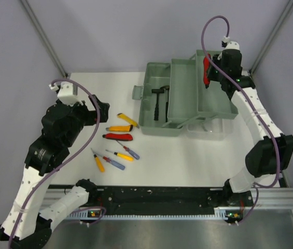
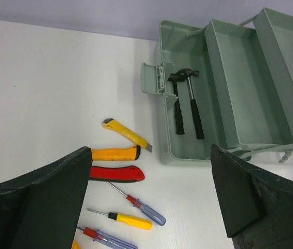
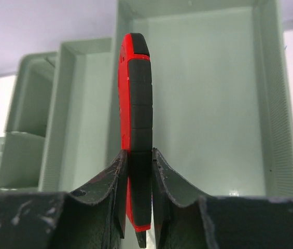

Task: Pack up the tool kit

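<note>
The grey-green tool kit [image 1: 150,83] stands open at the back, its fold-out trays [image 1: 187,91] stepped up to the right. A small hammer [image 2: 192,101] lies in the bottom beside another black-handled tool. My right gripper [image 3: 140,158] is shut on a red-and-black handled tool [image 3: 136,93], held upright over the top tray [image 3: 208,104]; from above it hangs at the box's far right [image 1: 206,70]. My left gripper [image 2: 150,151] is open above the table, left of the box. Below it lie a yellow knife [image 2: 127,135], a yellow cutter [image 2: 114,153], a red cutter [image 2: 116,174] and several screwdrivers [image 2: 145,207].
The translucent lid [image 1: 208,128] hangs at the box's near right side. A latch flap [image 2: 151,79] sticks out from the box's left end. A black rail [image 1: 156,199] runs along the table's near edge between the arm bases.
</note>
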### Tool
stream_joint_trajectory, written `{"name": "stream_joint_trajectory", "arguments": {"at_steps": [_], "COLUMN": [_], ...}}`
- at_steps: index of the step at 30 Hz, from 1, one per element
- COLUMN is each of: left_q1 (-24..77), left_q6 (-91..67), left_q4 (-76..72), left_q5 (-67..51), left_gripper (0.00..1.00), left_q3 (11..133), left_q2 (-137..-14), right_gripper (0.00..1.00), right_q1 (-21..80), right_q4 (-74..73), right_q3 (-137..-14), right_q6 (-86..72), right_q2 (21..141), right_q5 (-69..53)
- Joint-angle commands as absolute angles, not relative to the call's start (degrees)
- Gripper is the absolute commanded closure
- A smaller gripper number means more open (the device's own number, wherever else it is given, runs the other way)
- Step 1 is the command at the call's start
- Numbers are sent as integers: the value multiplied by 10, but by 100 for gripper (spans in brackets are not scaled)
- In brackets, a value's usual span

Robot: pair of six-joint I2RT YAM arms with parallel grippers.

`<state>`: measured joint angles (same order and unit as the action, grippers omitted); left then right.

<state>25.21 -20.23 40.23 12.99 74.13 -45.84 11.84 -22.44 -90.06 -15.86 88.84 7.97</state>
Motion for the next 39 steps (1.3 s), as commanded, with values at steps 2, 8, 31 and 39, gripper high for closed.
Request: {"name": "stream_joint_trajectory", "arguments": {"at_steps": [2, 8, 31, 39], "left_q1": [251, 251, 250, 249], "left_q6": [-219, -226, -236, -240], "left_q4": [368, 362, 374, 377], "left_q5": [103, 100, 120, 138], "left_gripper": [1, 1, 2, 2], "left_q3": [725, 704, 668, 654], "left_q2": [-473, -487, -495, -490], "right_gripper": [100, 100, 43, 38], "right_q1": [92, 81, 64, 95], "right_q4": [-211, -194, -180, -158], "right_q3": [-951, -983, -940, -888], "right_q6": [-177, -181, -243, -172], "right_q2": [953, 1011, 953, 831], "right_q5": [19, -37, 17, -131]}}
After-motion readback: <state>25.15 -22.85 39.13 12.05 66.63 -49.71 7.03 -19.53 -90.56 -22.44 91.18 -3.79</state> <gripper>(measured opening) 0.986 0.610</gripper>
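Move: The right hand still grips the red utility knife, blade end towards the base, above the far-right tray of the open box. Its resting spot, beside that tray's left wall, is roughly 7 cm ahead of this hand, 1 cm left and 9 cm below. The middle tray's centre is about 9 cm left, 2 cm ahead and 15 cm below; the two hammers are some 18 cm left, level fore-and-aft and 28 cm below. From the empty left hand, the resting spot is around 24 cm ahead, 42 cm right and 16 cm lower. The right hand carries the red knife down about 7 cm and forward 6 cm into the far-right tray, tipping the fingers down a little and then rolling the hand's left side up some 13 degrees, before the fingers open to a bit over half, let go of the knife beside the left wall, and back up and out almost the way they came. Meanwhile the left hand, wide open and empty, sinks about 7 cm towards the tools on the table, easing slightly forward and tipping its fingers down by roughly 10 degrees. ##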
